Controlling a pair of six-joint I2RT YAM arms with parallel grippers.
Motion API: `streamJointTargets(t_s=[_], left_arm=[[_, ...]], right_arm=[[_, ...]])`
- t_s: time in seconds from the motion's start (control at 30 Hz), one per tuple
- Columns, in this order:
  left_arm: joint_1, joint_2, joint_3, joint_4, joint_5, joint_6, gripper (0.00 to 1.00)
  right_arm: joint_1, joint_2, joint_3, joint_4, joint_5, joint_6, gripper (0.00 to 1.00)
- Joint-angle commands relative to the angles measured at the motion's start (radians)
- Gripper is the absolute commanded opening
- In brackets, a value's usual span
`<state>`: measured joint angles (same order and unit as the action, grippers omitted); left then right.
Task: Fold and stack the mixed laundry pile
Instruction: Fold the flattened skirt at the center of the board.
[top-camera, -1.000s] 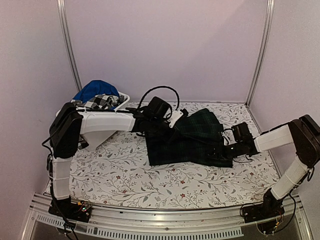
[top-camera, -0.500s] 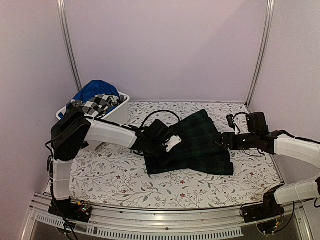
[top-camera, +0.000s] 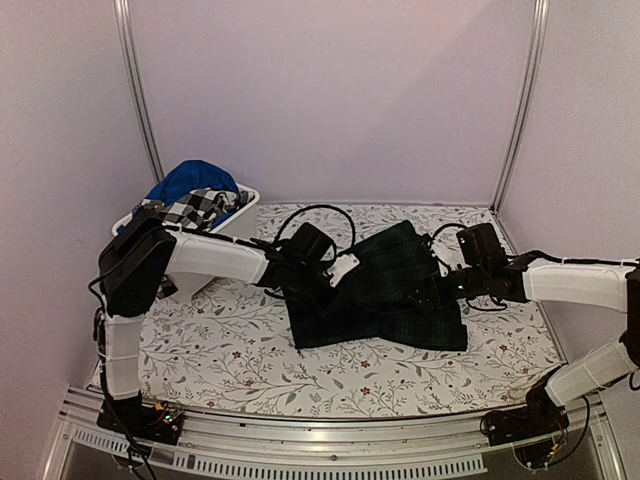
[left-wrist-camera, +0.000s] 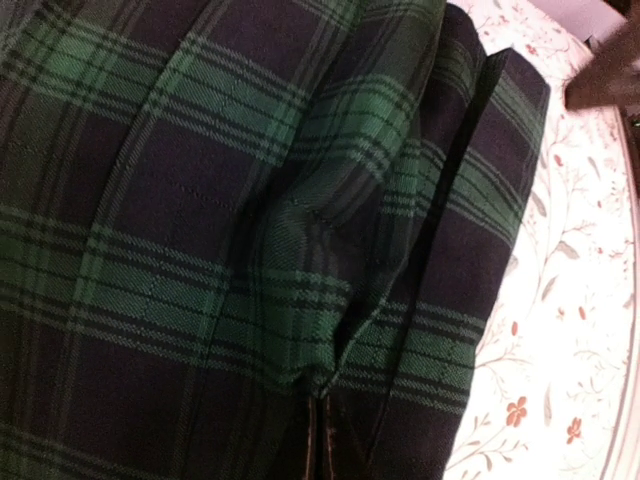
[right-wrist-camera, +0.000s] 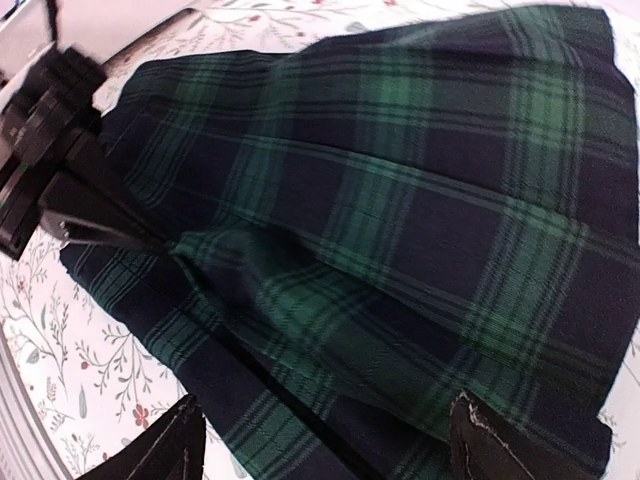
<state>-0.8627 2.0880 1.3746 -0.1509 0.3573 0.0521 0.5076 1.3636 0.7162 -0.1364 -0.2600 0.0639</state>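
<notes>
The dark green-navy tartan garment (top-camera: 390, 285) lies spread on the flowered table, part of the mixed laundry pile. My left gripper (top-camera: 333, 283) is at the garment's left side and, in the left wrist view, the left gripper (left-wrist-camera: 322, 425) is shut on a pinched fold of the tartan garment (left-wrist-camera: 250, 200). My right gripper (top-camera: 432, 292) hovers over the garment's right part; in the right wrist view the right gripper (right-wrist-camera: 325, 425) is open, with the tartan garment (right-wrist-camera: 400, 200) below its spread fingers (right-wrist-camera: 478, 445) and nothing held. A bright blue garment (top-camera: 190, 180) and a black-and-white checked shirt (top-camera: 198, 207) lie in the tub.
A white plastic tub (top-camera: 238, 225) stands at the back left corner against the wall. Metal frame posts (top-camera: 520, 110) rise at the back corners. The flowered table cover (top-camera: 230, 340) shows left of and in front of the garment.
The right gripper has opened, let go of the tartan and risen over it. The left gripper has come forward with its fold, and the garment now lies flatter.
</notes>
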Motion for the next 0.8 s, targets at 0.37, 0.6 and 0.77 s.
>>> streamJointTargets(t_s=[0.37,0.6,0.77], left_arm=[[0.003,-0.096,0.155,-0.076,0.039,-0.003,0.0],[-0.108,-0.185,0.069,-0.083,0.048,0.085,0.0],[-0.124,-0.192,-0.063,-0.01,0.068,0.051,0.0]], right_arm=[[0.146,-0.199,-0.21,0.298,-0.109,0.167,0.43],[0.15,-0.134,-0.27,0.323,-0.105,0.275,0.31],[0.151,-0.287,-0.305,0.293,-0.11,0.251,0.31]])
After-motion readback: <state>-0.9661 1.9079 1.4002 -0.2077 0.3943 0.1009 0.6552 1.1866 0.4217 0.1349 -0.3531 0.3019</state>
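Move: My left hand already pinches the skirt's upper layer. The skirt's near edge, on the lower layer, runs about 9 cm back from that hand and 4 cm below it; its near left corner lies some 11 cm to the left and 11 cm back. From my open right hand, that near edge is roughly 9 cm back, 2 cm to the left and 9 cm down, with the near right corner about 8 cm to the right and 11 cm back. Keeping its pinch, my left hand lifts the upper layer by about 9 cm, then draws it back some 5 cm towards the skirt's near edge, easing a little right. My right hand hops up about 6 cm, swings back and somewhat left towards the near edge, and sinks again to near its starting height, its wide-open fingers narrowing to about a third open. ##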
